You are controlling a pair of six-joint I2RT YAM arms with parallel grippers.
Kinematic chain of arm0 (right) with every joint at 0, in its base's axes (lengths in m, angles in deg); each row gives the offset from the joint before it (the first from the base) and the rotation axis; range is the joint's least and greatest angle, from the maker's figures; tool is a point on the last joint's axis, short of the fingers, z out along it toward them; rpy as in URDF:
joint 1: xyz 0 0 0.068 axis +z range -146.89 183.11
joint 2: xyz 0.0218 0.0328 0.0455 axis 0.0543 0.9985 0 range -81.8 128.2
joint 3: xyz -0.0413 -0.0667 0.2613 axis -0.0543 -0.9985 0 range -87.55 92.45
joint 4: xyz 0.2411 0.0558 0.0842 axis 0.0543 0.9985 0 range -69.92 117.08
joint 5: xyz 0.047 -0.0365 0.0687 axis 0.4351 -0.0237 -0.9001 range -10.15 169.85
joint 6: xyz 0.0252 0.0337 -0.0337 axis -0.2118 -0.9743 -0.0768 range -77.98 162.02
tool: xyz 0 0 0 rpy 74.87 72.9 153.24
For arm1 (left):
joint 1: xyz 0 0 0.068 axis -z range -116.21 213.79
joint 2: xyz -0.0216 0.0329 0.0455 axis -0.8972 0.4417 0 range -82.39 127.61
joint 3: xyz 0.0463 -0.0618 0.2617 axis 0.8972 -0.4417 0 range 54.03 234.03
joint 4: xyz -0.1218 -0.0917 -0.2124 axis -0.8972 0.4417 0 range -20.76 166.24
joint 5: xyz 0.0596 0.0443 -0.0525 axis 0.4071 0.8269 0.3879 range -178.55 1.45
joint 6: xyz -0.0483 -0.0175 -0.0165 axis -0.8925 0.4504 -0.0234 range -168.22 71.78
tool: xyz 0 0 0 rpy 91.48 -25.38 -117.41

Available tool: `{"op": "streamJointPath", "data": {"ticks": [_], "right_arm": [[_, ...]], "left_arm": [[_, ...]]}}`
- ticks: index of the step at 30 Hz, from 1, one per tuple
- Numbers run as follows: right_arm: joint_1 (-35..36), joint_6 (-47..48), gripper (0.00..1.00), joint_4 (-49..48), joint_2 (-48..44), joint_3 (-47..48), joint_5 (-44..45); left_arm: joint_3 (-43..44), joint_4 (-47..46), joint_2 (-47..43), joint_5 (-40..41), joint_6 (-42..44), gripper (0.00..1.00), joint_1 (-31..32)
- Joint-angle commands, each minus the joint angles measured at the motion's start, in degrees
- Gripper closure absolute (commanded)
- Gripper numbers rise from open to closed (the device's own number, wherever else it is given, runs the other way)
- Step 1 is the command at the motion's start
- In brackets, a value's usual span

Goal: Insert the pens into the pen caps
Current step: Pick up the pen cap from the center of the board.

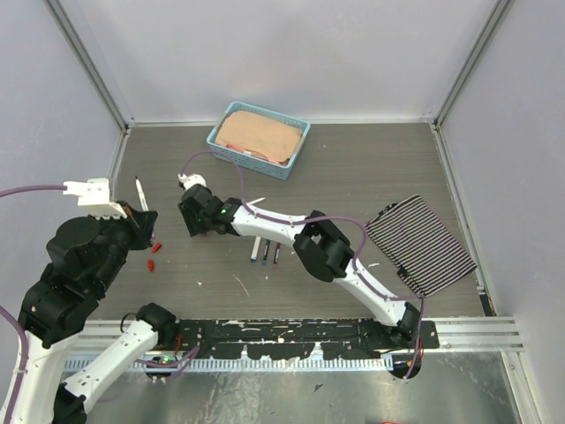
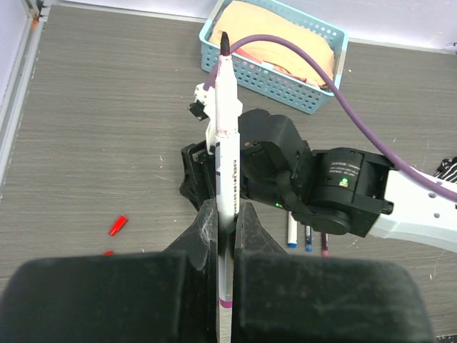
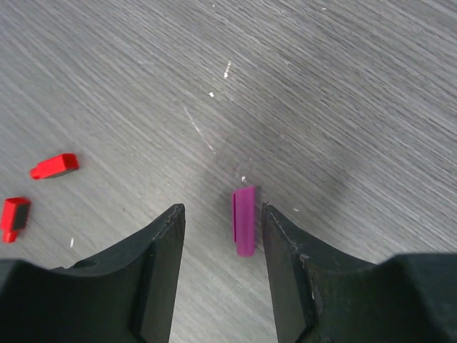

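Observation:
My left gripper is shut on a white pen, held upright with its dark tip up and a magenta band at its tail. In the top view that pen rises from the left gripper. My right gripper stands open low over the table. A magenta pen cap lies flat between its fingers, nearer the right one. Two red caps lie to the left. Three more pens lie side by side mid-table, with blue, dark blue and maroon ends.
A blue basket with a tan cloth stands at the back. A striped mat lies at the right. The right arm stretches across the table toward the left, close to the left arm.

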Motion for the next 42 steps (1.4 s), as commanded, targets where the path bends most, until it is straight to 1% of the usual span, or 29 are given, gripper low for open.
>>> {"op": "streamJointPath", "data": {"ticks": [1,8,13,18,23,25,28,29,31,34,36,37,39,42], "right_arm": [[0.42,1.71,0.48,2.05,1.98,6.08,3.22],[0.59,3.84,0.51,4.78,4.02,9.27,3.86],[0.86,3.65,0.51,8.76,5.62,10.84,3.86],[1.46,4.88,0.57,10.88,6.87,11.49,3.92],[1.98,6.11,0.6,13.08,9.21,14.48,3.89],[2.16,6.58,0.64,13.97,9.87,15.21,3.87],[2.3,6.81,0.73,15.03,10.02,14.95,6.78],[2.27,6.72,0.78,15.11,9.55,14.48,7.44],[2.36,6.71,0.85,14.49,8.29,12.72,8.64],[2.49,7.22,0.89,13.77,5.8,11.65,9.04],[2.78,7.64,0.89,11.97,2.22,8.21,8.2],[3.08,7.81,0.89,10.62,-0.19,4.51,7.69],[3.96,7.95,0.89,5.13,-8.0,-4.52,7.23],[5.04,6.77,0.89,0.1,-19.01,-17.2,6.66]], "left_arm": [[-0.18,-0.17,0.82,-1.67,0.78,1.0,-0.27],[-1.05,-0.41,1.12,-2.82,0.71,1.0,-0.27],[-1.73,-0.74,2.07,-3.46,0.3,1.0,-0.25],[-2.26,-1.46,2.27,-4.32,-0.26,1.0,-0.25],[-2.4,-1.45,2.24,-4.23,-0.45,1.0,-0.27],[-2.44,-1.44,2.15,-4.15,-0.52,1.0,-0.27],[-2.45,-1.47,2.14,-3.9,-0.69,1.0,-0.27],[-2.44,-1.59,2.19,-3.88,-0.7,1.0,-0.27],[-2.25,-1.49,2.45,-3.92,-0.86,1.0,-0.26],[-1.69,-1.2,2.75,-3.92,-0.97,1.0,-0.27],[-1.44,-1.2,2.69,-3.46,-1.02,1.0,-0.27],[-1.4,-1.28,2.6,-3.18,-1.03,1.0,-0.25],[-1.52,-1.54,2.29,-2.29,-1.01,1.0,-0.27],[-2.08,-2.41,2.07,-1.13,-1.01,1.0,-0.23]]}}
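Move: The magenta pen cap lies almost straight below the open right gripper, about 3 cm down and 1 cm farther out. From the same hand, one red cap is about 13 cm left and 5 cm back, and the other some 14 cm left and 10 cm back. The white marker lies roughly 16 cm right and 2 cm back. From the left hand, which already holds a pen upright, the magenta cap is about 11 cm ahead, 7 cm right and 30 cm below. Lower the right gripper about 3 cm over the magenta cap, steepening the fingers some 10 degrees as you go, then close them and pinch the cap between the fingertips. With it gripped, draw back and to the right about 5 cm, staying low over the table. Meanwhile ease the left hand slightly down and right, keeping its hold on the pen. ##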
